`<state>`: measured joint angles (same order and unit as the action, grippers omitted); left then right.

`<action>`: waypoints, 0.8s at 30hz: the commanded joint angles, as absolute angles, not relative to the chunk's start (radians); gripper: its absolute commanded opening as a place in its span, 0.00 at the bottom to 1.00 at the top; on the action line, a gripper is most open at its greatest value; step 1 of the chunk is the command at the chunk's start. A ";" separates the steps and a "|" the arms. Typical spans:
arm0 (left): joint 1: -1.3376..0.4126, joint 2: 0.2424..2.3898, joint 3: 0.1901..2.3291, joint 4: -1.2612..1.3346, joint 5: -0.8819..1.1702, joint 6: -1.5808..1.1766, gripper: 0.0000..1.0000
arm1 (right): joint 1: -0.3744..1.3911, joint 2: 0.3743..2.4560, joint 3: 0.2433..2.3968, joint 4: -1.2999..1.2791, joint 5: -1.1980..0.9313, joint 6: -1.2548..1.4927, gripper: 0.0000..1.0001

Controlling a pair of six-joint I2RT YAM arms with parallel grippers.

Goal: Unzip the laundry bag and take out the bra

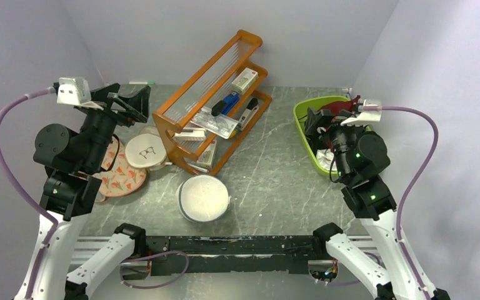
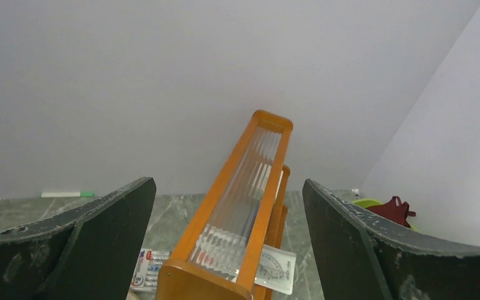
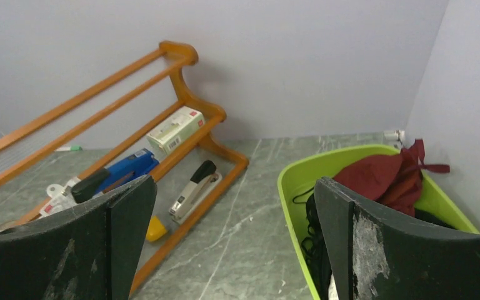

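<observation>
The laundry bag (image 1: pixel 203 197) is a round white domed pod with a dark rim, lying closed on the table near the front middle. It shows in neither wrist view. No bright red bra is in view. My left gripper (image 1: pixel 132 103) is open and empty, raised at the far left, well away from the bag; in the left wrist view (image 2: pixel 228 187) it faces the orange rack. My right gripper (image 1: pixel 317 120) is open and empty over the green bin's left side; in the right wrist view (image 3: pixel 235 187) its jaws stand wide apart.
An orange wooden rack (image 1: pixel 215 94) with a stapler (image 3: pixel 194 181) and boxes stands slantwise at the back middle. A green bin (image 1: pixel 304 132) at the right holds a dark maroon cloth (image 3: pixel 381 178) and black clothes. A flat white glasses case (image 1: pixel 145 152) and a floral pad (image 1: pixel 124 178) lie at the left.
</observation>
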<state>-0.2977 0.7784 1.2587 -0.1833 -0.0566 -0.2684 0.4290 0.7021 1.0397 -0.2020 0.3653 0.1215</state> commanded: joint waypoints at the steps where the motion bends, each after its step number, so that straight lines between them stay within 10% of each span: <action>1: -0.285 0.748 1.233 -0.239 -0.055 -0.299 1.00 | 0.365 0.691 0.972 -0.153 0.318 0.200 1.00; 24: -0.257 0.600 1.140 -0.602 -0.017 -0.398 1.00 | 0.184 0.755 0.686 -0.080 -0.223 0.441 1.00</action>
<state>-0.2745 0.6094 1.1496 -0.5079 -0.0540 -0.3794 0.1978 0.7136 0.7376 -0.1692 -0.0109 0.3946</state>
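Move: The laundry bag, taken as the blue-trimmed white drum near the table's front edge, lies about 6 cm back, 13 cm to the right and some 42 cm below the left hand. From the left hand, the printed pouch is 12 cm ahead and 8 cm left, and the wooden rack's middle 22 cm ahead and 17 cm right. From the right hand the bag is about 7 cm back, 33 cm left, 34 cm down; the green tub is some 17 cm ahead and 14 cm right. Towards the laundry bag both open, empty hands sink from high above the table, touching nothing. The right drops about 13 cm, easing 2 cm forward and first slightly right, then left, as it tips down, rolls its left side up and finally swings a little counter-clockwise. The left descends some 9 cm while drawing back 4 cm, its fingers tipping down about 15 degrees. ##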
